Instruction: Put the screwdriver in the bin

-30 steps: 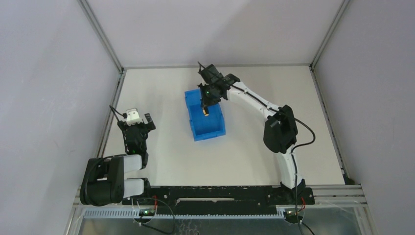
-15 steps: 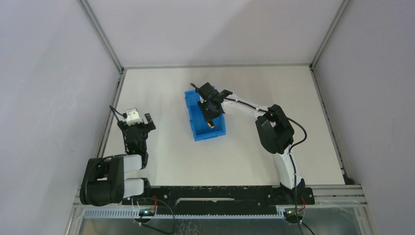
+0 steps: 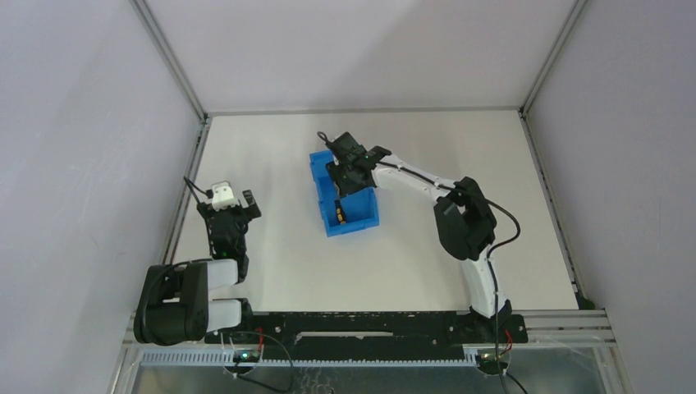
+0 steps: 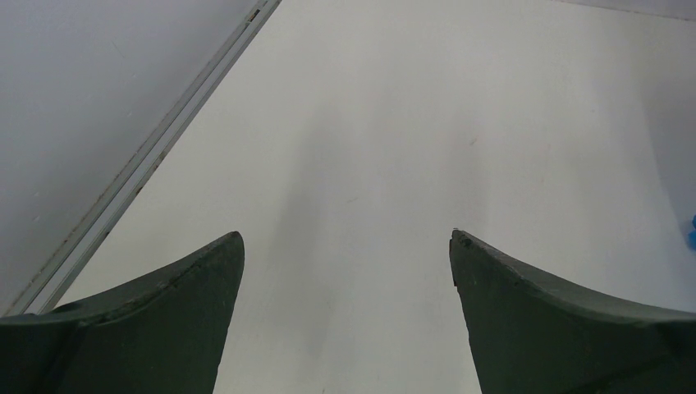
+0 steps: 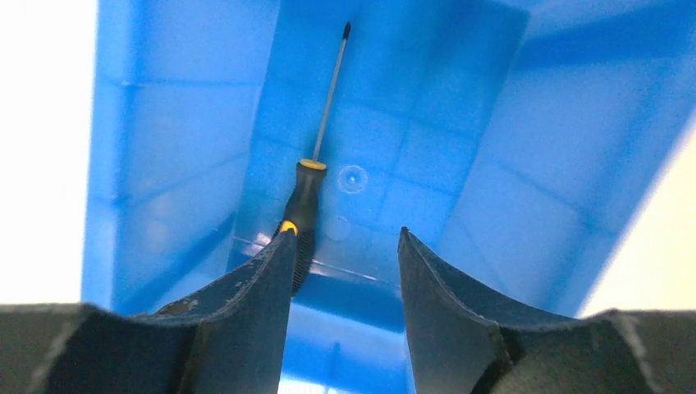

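Note:
The blue bin (image 3: 371, 220) stands mid-table. Inside it, on the floor, lies the screwdriver (image 3: 339, 212). The right wrist view shows it loose: black and yellow handle (image 5: 304, 205) nearest me, thin shaft pointing away along the bin's (image 5: 172, 131) bottom. My right gripper (image 5: 346, 233) hovers over the bin's far half (image 3: 349, 176), open, with nothing between its fingers. The left fingertip partly hides the handle's end. My left gripper (image 4: 346, 238) is open over bare table, well left of the bin (image 3: 227, 220).
White table (image 3: 460, 139) enclosed by grey walls with metal frame rails (image 3: 187, 189) along the left and right edges. A sliver of blue shows at the right edge of the left wrist view.
The right gripper drew back and lowered over the bin, then opened. The screwdriver left its jaws and now lies on the bin's floor. The left arm stayed put.

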You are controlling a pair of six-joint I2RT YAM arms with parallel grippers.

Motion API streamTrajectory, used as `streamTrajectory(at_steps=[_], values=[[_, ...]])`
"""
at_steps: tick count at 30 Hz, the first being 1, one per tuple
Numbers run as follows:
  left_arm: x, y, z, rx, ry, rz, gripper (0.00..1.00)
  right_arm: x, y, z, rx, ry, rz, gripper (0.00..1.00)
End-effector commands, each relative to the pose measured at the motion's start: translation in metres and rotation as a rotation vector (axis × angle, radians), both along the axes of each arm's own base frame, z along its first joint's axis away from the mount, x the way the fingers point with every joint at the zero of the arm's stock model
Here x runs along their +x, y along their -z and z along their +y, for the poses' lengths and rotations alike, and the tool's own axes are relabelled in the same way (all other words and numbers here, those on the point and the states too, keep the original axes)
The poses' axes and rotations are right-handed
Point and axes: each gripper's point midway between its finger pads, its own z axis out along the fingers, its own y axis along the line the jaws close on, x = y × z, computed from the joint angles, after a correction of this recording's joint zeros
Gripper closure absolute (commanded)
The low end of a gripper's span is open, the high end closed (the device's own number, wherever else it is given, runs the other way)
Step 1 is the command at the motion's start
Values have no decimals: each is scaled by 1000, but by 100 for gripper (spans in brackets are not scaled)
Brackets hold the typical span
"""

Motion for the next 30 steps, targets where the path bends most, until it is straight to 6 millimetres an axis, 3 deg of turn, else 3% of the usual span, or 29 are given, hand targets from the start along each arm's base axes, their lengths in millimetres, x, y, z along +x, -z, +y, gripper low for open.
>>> streamTrajectory(at_steps=[1,5,9,13,19,22,27,30], values=[[14,-34,-2,19,17,-98,0,12,-105,-3,118,82,-186,41],[14,-34,-2,19,17,-99,0,11,-144,-28,173,138,-239,30],[14,-34,-2,19,18,-98,0,12,-158,-74,171,234,-279,2],[14,-35,-2,19,16,-99,0,13,-158,-148,135,391,-288,0],[14,-34,-2,19,17,-98,0,-3,-155,-262,115,624,-303,0],[14,-35,-2,19,17,-100,0,-14,-155,-305,124,708,-305,0],[14,-34,-2,19,17,-99,0,-31,-154,-342,144,750,-318,0],[15,-34,-2,19,18,-99,0,-32,-153,-343,167,753,-328,0]])
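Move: The screwdriver already lies loose on the bin floor, about 3 cm left of my half-open right fingers, 2 cm ahead and some 6 cm below them. The bin's middle is about 4 cm ahead of those fingers, 1 cm left and roughly 5 cm down. From my idle left hand the screwdriver lies some 28 cm to the right, 5 cm ahead and about 9 cm lower. Holding nothing, I lift my right hand steeply by about 17 cm, away from the screwdriver and bin, spreading the fingers from half to fully open. Near the top I swing it fast to the right, 35 cm in all, over the bare table. The wrist turns some 45 degrees clockwise and its fingers tip up a little; late on the hand eases slightly back. ##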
